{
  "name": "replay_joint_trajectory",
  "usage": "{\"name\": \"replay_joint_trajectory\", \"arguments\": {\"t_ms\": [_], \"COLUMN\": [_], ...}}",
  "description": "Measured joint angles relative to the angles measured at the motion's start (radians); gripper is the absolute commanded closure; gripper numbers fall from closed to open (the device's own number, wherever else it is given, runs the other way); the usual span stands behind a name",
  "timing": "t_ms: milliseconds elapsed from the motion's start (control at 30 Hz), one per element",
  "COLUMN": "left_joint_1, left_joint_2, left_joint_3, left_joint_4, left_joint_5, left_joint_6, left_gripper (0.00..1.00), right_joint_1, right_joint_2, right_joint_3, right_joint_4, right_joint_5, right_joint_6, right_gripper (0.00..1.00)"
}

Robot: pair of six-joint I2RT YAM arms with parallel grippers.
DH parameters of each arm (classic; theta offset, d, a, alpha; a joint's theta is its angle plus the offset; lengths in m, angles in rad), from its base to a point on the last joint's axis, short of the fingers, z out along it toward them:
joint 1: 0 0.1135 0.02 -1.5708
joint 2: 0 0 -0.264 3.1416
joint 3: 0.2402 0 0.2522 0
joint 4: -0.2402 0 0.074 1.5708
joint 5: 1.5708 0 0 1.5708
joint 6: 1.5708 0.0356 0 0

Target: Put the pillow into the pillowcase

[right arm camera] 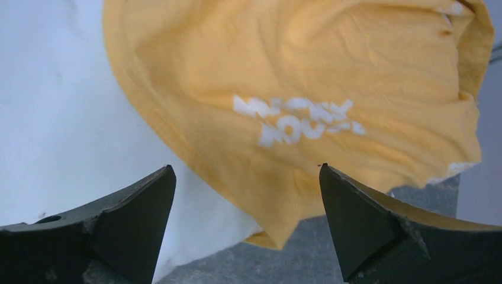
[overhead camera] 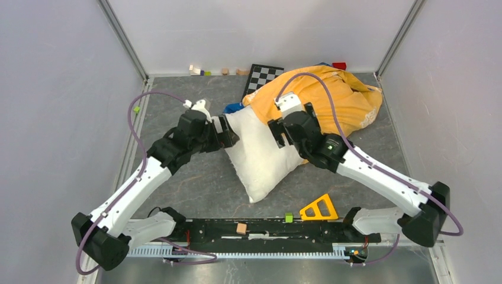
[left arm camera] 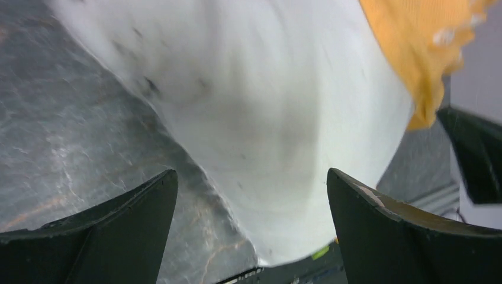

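Note:
The off-white pillow (overhead camera: 260, 160) lies at the middle of the mat with its near corner pointing toward the arm bases. Its far end is covered by the orange-yellow pillowcase (overhead camera: 340, 97), which is bunched at the back right. My left gripper (overhead camera: 229, 133) stands open at the pillow's left edge, and the pillow (left arm camera: 266, 112) fills the space ahead of its fingers with the pillowcase hem (left arm camera: 414, 47) beyond. My right gripper (overhead camera: 279, 131) is open over the pillowcase's edge. The lettered pillowcase (right arm camera: 308, 89) and the pillow (right arm camera: 53, 106) lie just ahead of my right gripper (right arm camera: 245, 174), which holds nothing.
A checkerboard (overhead camera: 263, 74), a blue cloth (overhead camera: 232, 108), a red block (overhead camera: 339, 65) and small blocks (overhead camera: 198, 71) sit at the back. A yellow triangle (overhead camera: 318, 208), a green cube (overhead camera: 289, 217) and a wooden cube (overhead camera: 241, 228) lie near the base rail. Walls close in on three sides.

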Motion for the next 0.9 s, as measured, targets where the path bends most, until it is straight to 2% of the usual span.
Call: {"name": "replay_joint_trajectory", "arguments": {"t_ms": [233, 400, 533, 700, 800, 900], "left_joint_1": [-0.232, -0.278, -0.282, -0.285, -0.288, -0.288], "left_joint_2": [-0.032, 0.019, 0.047, 0.097, 0.135, 0.157], "left_joint_3": [-0.099, -0.202, -0.276, -0.290, -0.290, -0.290], "left_joint_4": [-0.004, 0.073, 0.171, 0.259, 0.287, 0.304], "left_joint_5": [-0.015, -0.016, -0.019, -0.046, -0.060, -0.076], "left_joint_6": [-0.019, -0.092, -0.165, -0.213, -0.230, -0.248], "left_gripper": [0.00, 0.00, 0.05, 0.21, 0.40, 0.63], "right_joint_1": [-0.010, -0.013, -0.019, -0.031, -0.050, -0.071], "right_joint_2": [-0.217, -0.315, -0.340, -0.328, -0.295, -0.264], "right_joint_3": [-0.213, -0.342, -0.441, -0.549, -0.573, -0.573], "right_joint_4": [-0.005, -0.003, 0.024, 0.093, 0.133, 0.166], "right_joint_5": [0.078, 0.101, 0.104, 0.101, 0.111, 0.139], "right_joint_6": [0.046, 0.089, 0.109, 0.124, 0.127, 0.126], "right_gripper": [0.02, 0.04, 0.09, 0.15, 0.23, 0.36]}}
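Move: The pillow's exposed left edge lies about 5 cm back, 8 right and 13 below the left hand; blue lining shows some 18 cm ahead of that hand, 1 right, 15 below. For the right hand, the pillowcase opening's near corner is about 3 cm back, 8 right, 15 below; the yellow triangle lies some 22 back, 14 right and 21 below. Both hands sink about 12 cm, rightward and back; left half-closes on pillow's edge, right nears pillowcase corner, narrowing. ##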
